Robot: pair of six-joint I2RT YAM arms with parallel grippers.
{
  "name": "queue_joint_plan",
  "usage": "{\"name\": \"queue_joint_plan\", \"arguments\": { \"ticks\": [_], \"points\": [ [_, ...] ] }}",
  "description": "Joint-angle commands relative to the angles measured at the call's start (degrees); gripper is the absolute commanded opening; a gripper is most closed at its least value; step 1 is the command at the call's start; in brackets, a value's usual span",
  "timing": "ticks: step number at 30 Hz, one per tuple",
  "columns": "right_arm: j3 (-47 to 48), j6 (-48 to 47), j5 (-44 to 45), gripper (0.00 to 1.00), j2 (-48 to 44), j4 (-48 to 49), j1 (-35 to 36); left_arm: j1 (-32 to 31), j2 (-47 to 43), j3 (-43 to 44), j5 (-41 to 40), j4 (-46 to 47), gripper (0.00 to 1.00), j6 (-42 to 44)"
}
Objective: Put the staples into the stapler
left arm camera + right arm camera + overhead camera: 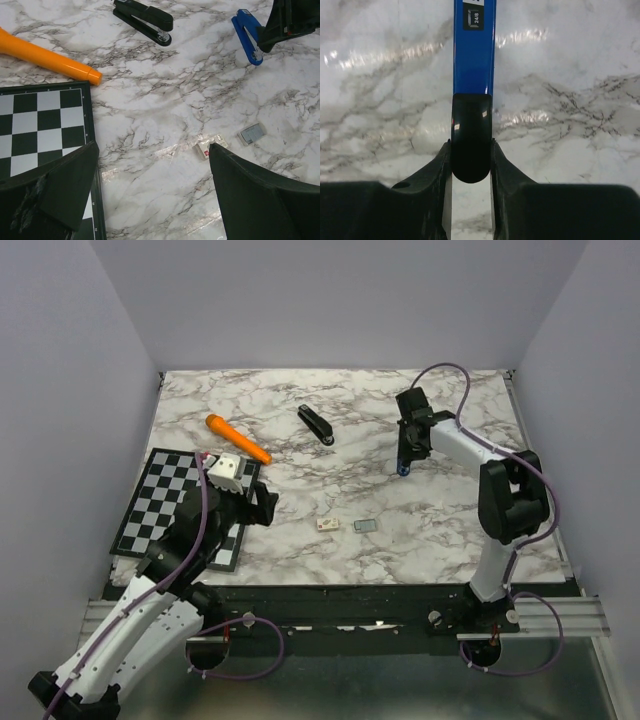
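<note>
A blue stapler (474, 50) lies on the marble table at the right. My right gripper (470, 146) is shut on its black front end, with a finger pressed against each side. In the top view this gripper (405, 450) stands over the blue stapler (401, 467). The staples (366, 525), a small flat grey strip, lie near the front middle of the table, beside a tiny whitish box (327, 524). My left gripper (152, 152) hovers open above bare marble, left of the box (206, 149) and the staples (251, 133). It holds nothing.
A black stapler (316, 425) lies at the back middle of the table. An orange cylinder (238, 438) rests at the back left, and a checkerboard mat (165, 502) lies at the front left under my left arm. White walls enclose the table.
</note>
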Motion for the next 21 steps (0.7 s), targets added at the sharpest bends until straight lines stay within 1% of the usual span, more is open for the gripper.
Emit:
{"name": "queue_joint_plan", "arguments": {
  "ticks": [1, 3, 4, 5, 9, 13, 15, 18, 21],
  "points": [
    [-7.8, -8.8, -5.8, 0.15, -7.4, 1.9, 2.5, 0.2, 1.7, -1.0, 6.9, 3.7, 0.99, 3.8],
    [-11.6, -11.2, -6.9, 0.15, -10.4, 2.6, 4.8, 0.3, 2.7, -1.0, 9.2, 5.1, 0.99, 4.6],
    [-12.6, -13.6, -8.0, 0.15, -11.2, 3.3, 5.8, 0.2, 3.1, -1.0, 9.2, 5.5, 0.99, 5.2],
    [-13.9, -14.8, -8.7, 0.15, -12.0, 3.6, 6.8, 0.2, 4.0, -0.9, 11.9, 5.9, 0.99, 5.6],
    [-17.7, -19.3, -10.0, 0.15, -14.5, 4.6, 12.9, 0.2, 6.5, -0.4, 15.6, 7.5, 0.99, 7.1],
    [-20.5, -20.4, -16.0, 0.16, -15.9, 6.2, 14.9, 0.1, 8.6, 0.2, 18.0, 8.0, 0.99, 8.3],
    [-21.3, -22.7, -16.9, 0.17, -16.6, 6.3, 15.6, 0.1, 9.7, 0.3, 19.0, 8.6, 0.99, 9.2],
    [-21.5, -24.9, -18.0, 0.23, -17.2, 5.9, 16.0, 0.1, 11.2, 0.4, 21.6, 9.5, 0.99, 10.9],
    [-21.6, -24.8, -18.7, 0.42, -18.5, 5.6, 15.9, -0.1, 13.4, 0.6, 24.3, 10.6, 0.99, 13.0]
  ]
}}
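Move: The right hand already has the black-capped near end of the blue stapler, whose middle is about 4 cm ahead of it. It is taking the stapler towards the grey staples, some 18 cm back and 12 cm left, 4 cm lower; the staple box is 10 cm left of the staples, and the black stapler about 11 cm ahead and 26 cm left of this hand. From the open left hand the box is about 14 cm right and level, the staples 25 cm right and level, both some 16 cm down. Keeping its pinch on the blue stapler's near end, the right hand drags it back and to the left at an almost constant height, about 15 cm in all, swinging it some 40 degrees counter-clockwise and slowing to a stop just beyond the staples. The left hand, fingers wide, drifts about 6 cm right towards the box and staples, sinking slightly and turning some 20 degrees clockwise. ##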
